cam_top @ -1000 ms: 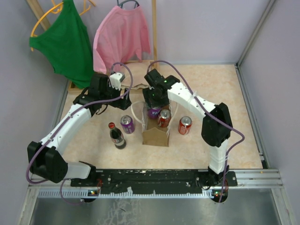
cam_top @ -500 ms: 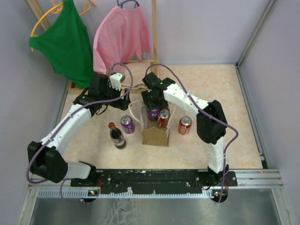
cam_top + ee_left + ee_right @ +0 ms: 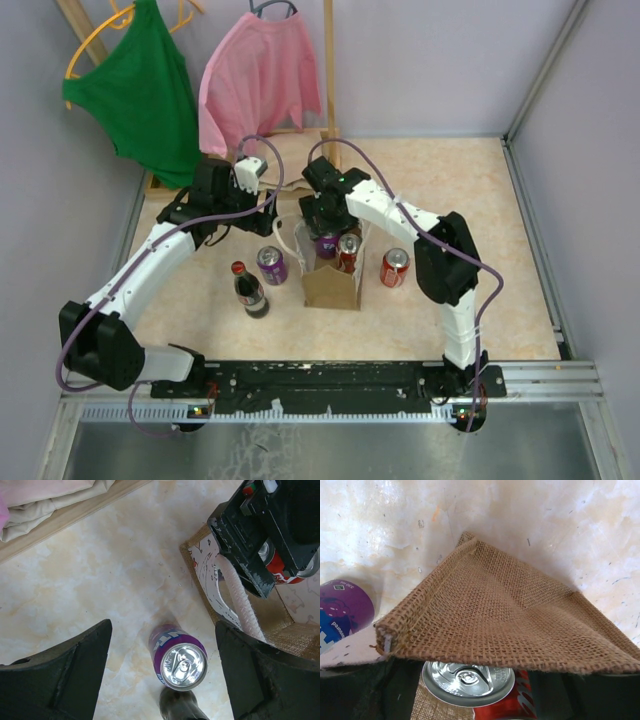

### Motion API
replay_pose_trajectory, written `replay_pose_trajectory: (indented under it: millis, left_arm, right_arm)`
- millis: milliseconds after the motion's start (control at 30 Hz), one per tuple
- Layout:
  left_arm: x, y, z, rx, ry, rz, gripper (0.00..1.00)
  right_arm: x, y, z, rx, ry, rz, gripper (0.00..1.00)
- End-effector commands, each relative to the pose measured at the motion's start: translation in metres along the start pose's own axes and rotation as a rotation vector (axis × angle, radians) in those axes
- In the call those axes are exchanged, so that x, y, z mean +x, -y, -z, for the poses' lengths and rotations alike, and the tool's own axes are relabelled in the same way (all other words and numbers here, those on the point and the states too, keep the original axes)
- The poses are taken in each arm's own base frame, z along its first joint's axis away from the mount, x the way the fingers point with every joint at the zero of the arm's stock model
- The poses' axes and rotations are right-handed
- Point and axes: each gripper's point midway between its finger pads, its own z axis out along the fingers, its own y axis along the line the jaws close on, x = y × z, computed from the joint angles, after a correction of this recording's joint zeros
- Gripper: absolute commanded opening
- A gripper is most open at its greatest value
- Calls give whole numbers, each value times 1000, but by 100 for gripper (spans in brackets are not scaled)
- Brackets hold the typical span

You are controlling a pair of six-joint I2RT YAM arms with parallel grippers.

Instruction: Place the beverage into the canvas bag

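The canvas bag (image 3: 331, 288) stands upright mid-table, its white rope handles (image 3: 240, 600) hanging at the sides. The beverage, a red can (image 3: 468, 678), sits low inside the bag beside a purple can (image 3: 326, 243). My right gripper (image 3: 322, 215) reaches down into the bag mouth with a finger on each side of the purple can. The burlap wall (image 3: 510, 615) hides where its fingers meet the can. My left gripper (image 3: 163, 630) hangs open left of the bag, above a second purple can (image 3: 180, 660) standing on the table.
A dark cola bottle (image 3: 248, 288) stands near the loose purple can, and another red can (image 3: 394, 267) stands right of the bag. Green (image 3: 140, 90) and pink (image 3: 258, 80) garments hang on a wooden rack at the back. Folded beige cloth (image 3: 50, 500) lies by the rack.
My right arm has shifted slightly left over the bag, lowering its open gripper around the purple can inside it. The left arm has stayed still.
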Motion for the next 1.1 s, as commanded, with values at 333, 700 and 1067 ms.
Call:
replay_pose_trajectory:
  millis: [333, 700, 1067]
  left_arm:
    - [-2, 7, -3, 49, 10, -2, 89]
    - [-6, 9, -1, 59, 21, -13, 89]
    - [-22, 12, 15, 56, 86, -49, 89]
  right_arm:
    - [-71, -12, 68, -51, 275, 22, 99]
    - [-87, -12, 114, -49, 369, 8, 99]
    - [-105, 71, 211, 132, 583, -184, 99]
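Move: The purple can I have just set in the canvas bag stands between my right fingers, its middle some 3 cm below the hand point. The red can inside the bag is about 6 cm to its right and 2 cm nearer me. Outside the bag, a second purple can stands some 13 cm left and 6 cm back, and another red can about 16 cm right and 6 cm back. From my left hand, the purple can in the bag lies roughly 12 cm right, 4 cm back and 12 cm below. I spread my right fingers, already loosening around the purple can, to their full width while easing forward a little. Then I draw them up out of the canvas bag with gathering speed, about 15 cm up and 3 cm forward in all. As I climb, the wrist tilts some 25 degrees, swinging the fingertips forward, and late on the hand veers slightly right. ##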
